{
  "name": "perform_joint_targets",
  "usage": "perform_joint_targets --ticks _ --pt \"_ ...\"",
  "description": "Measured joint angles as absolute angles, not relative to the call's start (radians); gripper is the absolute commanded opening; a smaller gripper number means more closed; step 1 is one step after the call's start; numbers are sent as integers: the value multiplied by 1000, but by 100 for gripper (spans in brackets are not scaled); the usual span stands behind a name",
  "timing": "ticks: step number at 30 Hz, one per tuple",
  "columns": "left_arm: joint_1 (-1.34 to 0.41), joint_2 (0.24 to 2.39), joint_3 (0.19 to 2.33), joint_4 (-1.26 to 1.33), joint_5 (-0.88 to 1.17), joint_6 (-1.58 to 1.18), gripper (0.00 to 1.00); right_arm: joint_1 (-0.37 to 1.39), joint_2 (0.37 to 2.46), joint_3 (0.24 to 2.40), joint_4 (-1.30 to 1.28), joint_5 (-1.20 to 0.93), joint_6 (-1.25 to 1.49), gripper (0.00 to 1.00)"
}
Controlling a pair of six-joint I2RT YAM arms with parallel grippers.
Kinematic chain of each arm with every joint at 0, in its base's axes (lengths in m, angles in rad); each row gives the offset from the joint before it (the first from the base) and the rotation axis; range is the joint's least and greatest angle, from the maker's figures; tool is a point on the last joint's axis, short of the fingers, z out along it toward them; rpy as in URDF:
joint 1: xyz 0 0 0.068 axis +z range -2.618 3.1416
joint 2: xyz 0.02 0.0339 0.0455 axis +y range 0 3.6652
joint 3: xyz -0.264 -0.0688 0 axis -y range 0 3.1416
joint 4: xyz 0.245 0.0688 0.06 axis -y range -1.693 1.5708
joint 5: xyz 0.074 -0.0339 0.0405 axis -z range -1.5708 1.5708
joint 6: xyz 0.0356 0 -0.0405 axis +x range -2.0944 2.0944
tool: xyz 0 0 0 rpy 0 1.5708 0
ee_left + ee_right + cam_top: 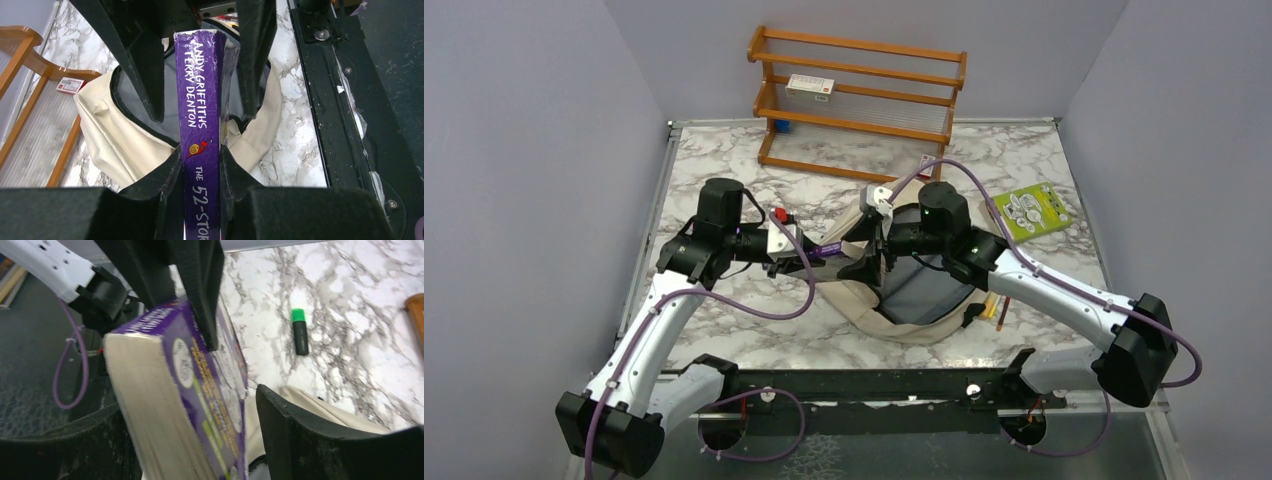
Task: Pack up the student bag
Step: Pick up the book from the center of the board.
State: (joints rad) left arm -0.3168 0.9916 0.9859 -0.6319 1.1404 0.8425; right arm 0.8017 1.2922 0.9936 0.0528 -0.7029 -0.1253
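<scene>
The student bag (pixel 911 305), beige with a dark grey lining, lies at the table's middle with its mouth gaping (pixel 115 130). Over that mouth hangs a thick purple book (pixel 200 100), spine towards the left wrist camera. My left gripper (pixel 200 155) is shut on the book (pixel 829 248), one finger on each cover. My right gripper (pixel 190 410) is open and straddles the far end of the book (pixel 200 390); a gap shows between the cover and its right finger (pixel 300 440). In the top view my two grippers (pixel 809 250) (pixel 871 250) meet above the bag's left rim.
A wooden rack (pixel 856 100) holding a small box stands at the back. A green booklet (pixel 1034 210) lies at the right, and pencils (pixel 996 310) beside the bag. A green-capped highlighter (pixel 299 331) lies on the marble. A red item (pixel 779 215) sits behind the left wrist.
</scene>
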Motion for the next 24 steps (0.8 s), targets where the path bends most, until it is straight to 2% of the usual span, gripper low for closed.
perform_joint_targets --ticks 4,6,11,12,13,14,17,20,24 --pt "-322 993 987 -632 1140 841 0 804 1299 993 44 -649 -150 62" --pt "-322 1000 988 -631 1138 838 0 804 1301 993 36 -641 -160 52" --pt "-322 1028 993 -630 1127 833 0 813 1308 993 3 -639 -193 18" --pt "-322 1034 996 -630 1124 827 5 813 1308 992 -2 -638 -197 11" --pt "-322 1041 1000 -635 1124 823 17 813 1308 990 -3 -637 -197 3" --pt "-323 1047 1004 -637 1124 820 24 812 1306 986 -3 -637 -198 1" --pt "-329 1066 1008 -632 1122 813 47 813 1281 957 10 -615 -177 1" --pt "-340 1074 1008 -607 1122 791 66 818 1229 913 1 -534 -98 1" --pt "-335 1073 1006 -525 1113 715 77 816 1149 863 -51 -337 36 1"
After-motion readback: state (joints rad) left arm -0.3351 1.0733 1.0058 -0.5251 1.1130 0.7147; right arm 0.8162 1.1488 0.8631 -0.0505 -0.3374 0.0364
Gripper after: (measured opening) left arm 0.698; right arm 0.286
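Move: The book, held spine-up and already pinched in the left hand, has its middle about 2 cm right of that hand and 3 cm below it. From the right hand, whose open fingers straddle the book's right end, that middle is some 4 cm left, level fore and aft, and 3 cm down. The bag's mouth gapes about 14 cm right of the right hand, 4 cm ahead and 19 cm lower; the marker lies some 18 cm left, 11 cm ahead, 24 cm down. The right hand sinks about 2 cm and edges forward while its fingers close from wide, pinching the right end of the book across its covers while the left hand keeps its grip. Only then do the left fingers open wide and let go, that hand easing some 2 cm forward, as the right hand draws the book away to the right by about 5 cm, a little lower and forward, turning some 20 degrees clockwise. ##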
